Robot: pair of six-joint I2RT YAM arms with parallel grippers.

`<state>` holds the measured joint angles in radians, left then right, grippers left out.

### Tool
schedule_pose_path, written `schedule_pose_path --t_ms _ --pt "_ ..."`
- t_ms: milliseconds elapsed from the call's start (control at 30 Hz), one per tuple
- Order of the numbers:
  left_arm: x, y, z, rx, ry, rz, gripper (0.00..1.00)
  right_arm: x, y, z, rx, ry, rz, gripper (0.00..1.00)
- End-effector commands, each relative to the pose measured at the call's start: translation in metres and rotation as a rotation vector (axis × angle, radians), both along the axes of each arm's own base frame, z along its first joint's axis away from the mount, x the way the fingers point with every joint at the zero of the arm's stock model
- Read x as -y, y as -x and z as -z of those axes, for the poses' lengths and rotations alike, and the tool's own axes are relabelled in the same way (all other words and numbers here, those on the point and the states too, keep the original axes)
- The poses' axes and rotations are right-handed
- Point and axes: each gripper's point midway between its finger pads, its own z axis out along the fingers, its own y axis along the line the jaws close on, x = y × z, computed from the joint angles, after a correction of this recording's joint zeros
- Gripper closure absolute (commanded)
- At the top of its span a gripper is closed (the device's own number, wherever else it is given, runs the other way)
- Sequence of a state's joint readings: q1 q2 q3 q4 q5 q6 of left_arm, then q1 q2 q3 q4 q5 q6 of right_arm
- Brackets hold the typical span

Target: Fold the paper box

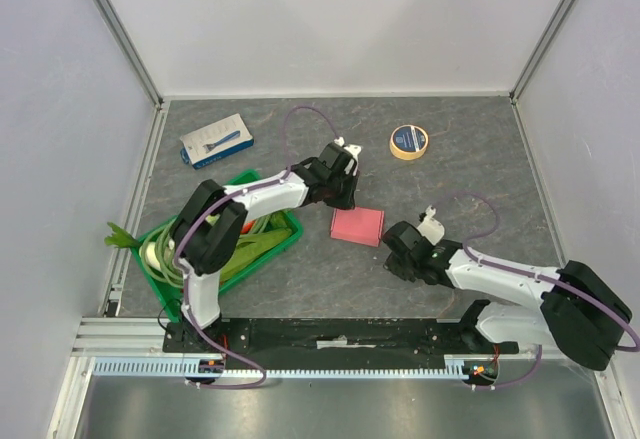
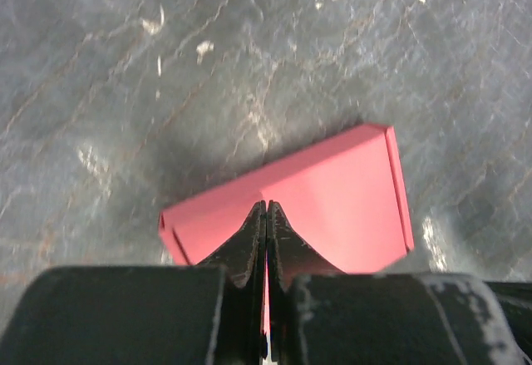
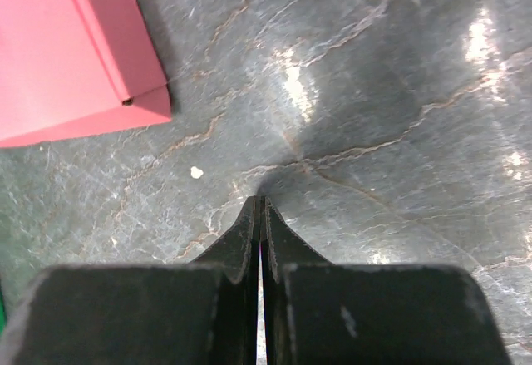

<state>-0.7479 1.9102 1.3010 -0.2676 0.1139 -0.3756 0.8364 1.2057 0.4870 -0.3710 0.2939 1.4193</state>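
Observation:
The pink paper box (image 1: 358, 226) lies flat on the grey table between the two arms, its flaps folded in. My left gripper (image 1: 345, 199) is shut just behind the box's far left edge. In the left wrist view its tips (image 2: 267, 205) hover over the near part of the paper box (image 2: 332, 190), and I cannot tell if they touch it. My right gripper (image 1: 390, 255) is shut, low over bare table just right of the box. In the right wrist view its tips (image 3: 260, 200) point at the table, with the paper box (image 3: 58, 57) apart at the upper left.
A green crate (image 1: 287, 244) of vegetables sits at the left under the left arm. A blue-and-white flat package (image 1: 216, 140) lies at the back left. A roll of tape (image 1: 409, 142) lies at the back right. Walls enclose the table on three sides.

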Motion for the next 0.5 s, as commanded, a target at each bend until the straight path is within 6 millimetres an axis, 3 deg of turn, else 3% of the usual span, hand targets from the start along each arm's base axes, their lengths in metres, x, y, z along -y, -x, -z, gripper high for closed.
schedule_pose_path --t_ms 0,67,100,233,367,467 --pt "0.016 -0.015 0.019 0.026 -0.025 0.078 0.98 0.022 0.000 0.008 -0.014 0.017 0.154 1.00" --pt "0.026 -0.025 0.022 0.038 -0.041 0.104 0.98 0.018 -0.006 0.009 -0.007 -0.007 0.185 1.00" --pt "0.024 -0.029 0.039 0.021 -0.076 0.102 0.98 0.013 -0.006 0.009 -0.018 -0.028 0.178 1.00" --pt "0.026 -0.034 0.056 0.008 -0.110 0.114 0.98 -0.004 -0.016 0.007 -0.032 -0.064 0.167 1.00" --pt "0.019 -0.023 0.060 -0.001 -0.129 0.097 0.98 -0.001 -0.024 0.009 -0.031 -0.089 0.225 1.00" --pt "0.010 -0.004 0.046 -0.016 -0.094 0.078 0.98 0.016 -0.027 0.010 -0.023 -0.055 0.250 1.00"
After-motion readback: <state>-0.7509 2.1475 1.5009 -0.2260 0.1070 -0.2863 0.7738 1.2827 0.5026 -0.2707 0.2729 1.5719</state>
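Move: The paper box is almost under my left hand: its middle is roughly 3 cm back, 1 cm to the right and 4 cm below my closed fingertips. From the same hand, the tape roll stands about 16 cm ahead and 15 cm to the right, and the vegetable crate's middle some 31 cm to the left and 6 cm back, both lower. From my right hand, the box's middle is about 10 cm ahead and 8 cm to the left, near fingertip height. I carry my shut left fingers forward and to the right over the box's far edge, about 5 cm level, sinking nearly 4 cm so the tips end low just beyond its far side, then hold there. My right hand, also shut, slides low about 3 cm forward towards the box's near right corner, turning some 10 degrees clockwise. Contact can't be made out for either hand. ##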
